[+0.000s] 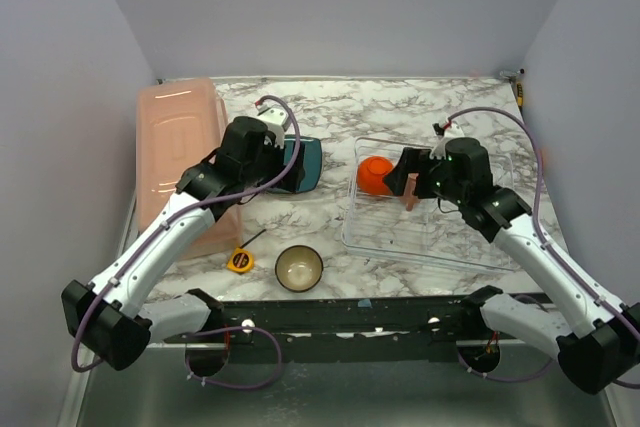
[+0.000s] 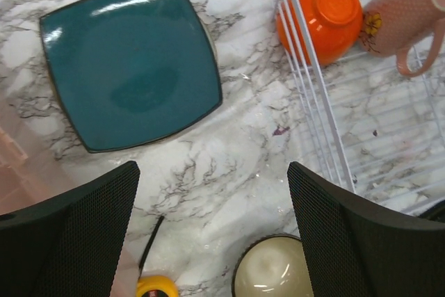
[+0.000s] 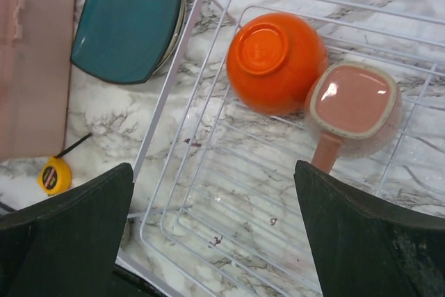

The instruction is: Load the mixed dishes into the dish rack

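The teal plate (image 1: 308, 163) (image 2: 132, 64) (image 3: 128, 19) lies flat on the marble, left of the dish rack (image 1: 440, 242) (image 2: 327, 126) (image 3: 161, 106). In the rack's far left corner, the orange bowl (image 1: 374, 175) (image 2: 320, 19) (image 3: 274, 60) rests upside down, touching the pink mug (image 2: 410, 15) (image 3: 354, 106). The dark brown bowl (image 1: 299, 268) (image 2: 272, 273) stands upright near the table's front edge. My left gripper (image 1: 278, 152) (image 2: 212, 227) hangs open above bare marble between plate and brown bowl. My right gripper (image 1: 408, 182) (image 3: 212, 231) is open over the rack's wire floor, holding nothing.
A salmon-pink tub (image 1: 180, 152) (image 3: 35, 53) lies along the left side, close to the plate. A yellow tape measure (image 1: 240, 260) (image 2: 156, 288) (image 3: 52, 175) sits left of the brown bowl. Walls close in the table on three sides.
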`<act>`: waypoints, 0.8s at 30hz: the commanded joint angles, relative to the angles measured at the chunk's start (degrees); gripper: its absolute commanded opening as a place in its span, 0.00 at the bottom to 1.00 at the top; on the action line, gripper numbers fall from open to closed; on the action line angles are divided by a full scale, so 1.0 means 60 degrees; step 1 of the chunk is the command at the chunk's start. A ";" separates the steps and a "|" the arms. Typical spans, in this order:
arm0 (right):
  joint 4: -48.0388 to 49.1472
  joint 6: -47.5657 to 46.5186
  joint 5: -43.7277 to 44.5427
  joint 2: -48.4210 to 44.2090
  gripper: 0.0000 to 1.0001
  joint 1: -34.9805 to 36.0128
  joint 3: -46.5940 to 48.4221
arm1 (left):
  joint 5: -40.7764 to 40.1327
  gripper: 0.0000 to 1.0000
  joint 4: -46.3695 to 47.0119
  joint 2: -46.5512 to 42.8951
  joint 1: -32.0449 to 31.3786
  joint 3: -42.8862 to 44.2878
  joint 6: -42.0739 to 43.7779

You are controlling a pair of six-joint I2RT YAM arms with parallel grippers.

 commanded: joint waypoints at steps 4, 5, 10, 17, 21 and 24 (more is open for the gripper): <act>0.0179 -0.0106 -0.0996 -0.1274 1.00 -0.0015 -0.0676 | 0.2113 0.88 -0.1227 -0.0358 -0.0137 0.0166 -0.1258; 0.0183 -0.0116 -0.1085 -0.1426 1.00 -0.0008 -0.0712 | 0.2287 0.88 -0.1135 -0.0610 -0.0155 -0.0249 -0.1529; 0.0371 -0.0067 -0.1357 -0.1682 1.00 -0.0008 -0.0734 | 0.2508 0.86 0.0045 -0.1471 -0.0629 -0.2616 -0.2947; 0.0263 -0.0109 -0.1718 -0.1363 1.00 -0.0008 -0.0747 | -0.0510 0.86 0.0117 -0.0617 -0.2374 -0.3624 -0.3859; 0.0157 -0.0054 -0.1793 -0.1469 1.00 -0.0008 -0.0880 | -0.1082 0.84 0.0276 -0.0309 -0.3079 -0.3952 -0.4234; 0.0185 -0.0005 -0.1697 -0.1601 1.00 -0.0008 -0.1058 | -0.1541 0.84 0.0202 -0.0322 -0.3316 -0.4227 -0.4461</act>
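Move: The brown bowl lies about 14 cm back towards the base and 3 cm right of the left hand, some 20 cm below it. The green plate is roughly 11 cm ahead of that hand, straight out; the yellow tape measure is about 12 cm back and 11 cm left; the orange bowl in the rack is around 8 cm out and 21 cm right. From the right hand, the brown bowl is some 25 cm left and 13 cm back. The left hand leaves the space near the plate, drawing back almost level at first and then sinking steeply towards the brown bowl, about 15 cm down and 12 cm back in all with a slight drift right, while the wrist tips some 25 degrees further down and the fingers stay wide open, slowing above the bowl. The empty right hand, also open, eases back about 4 cm from the orange bowl and pink mug in the rack, rising a little and then settling part of the way down again. ##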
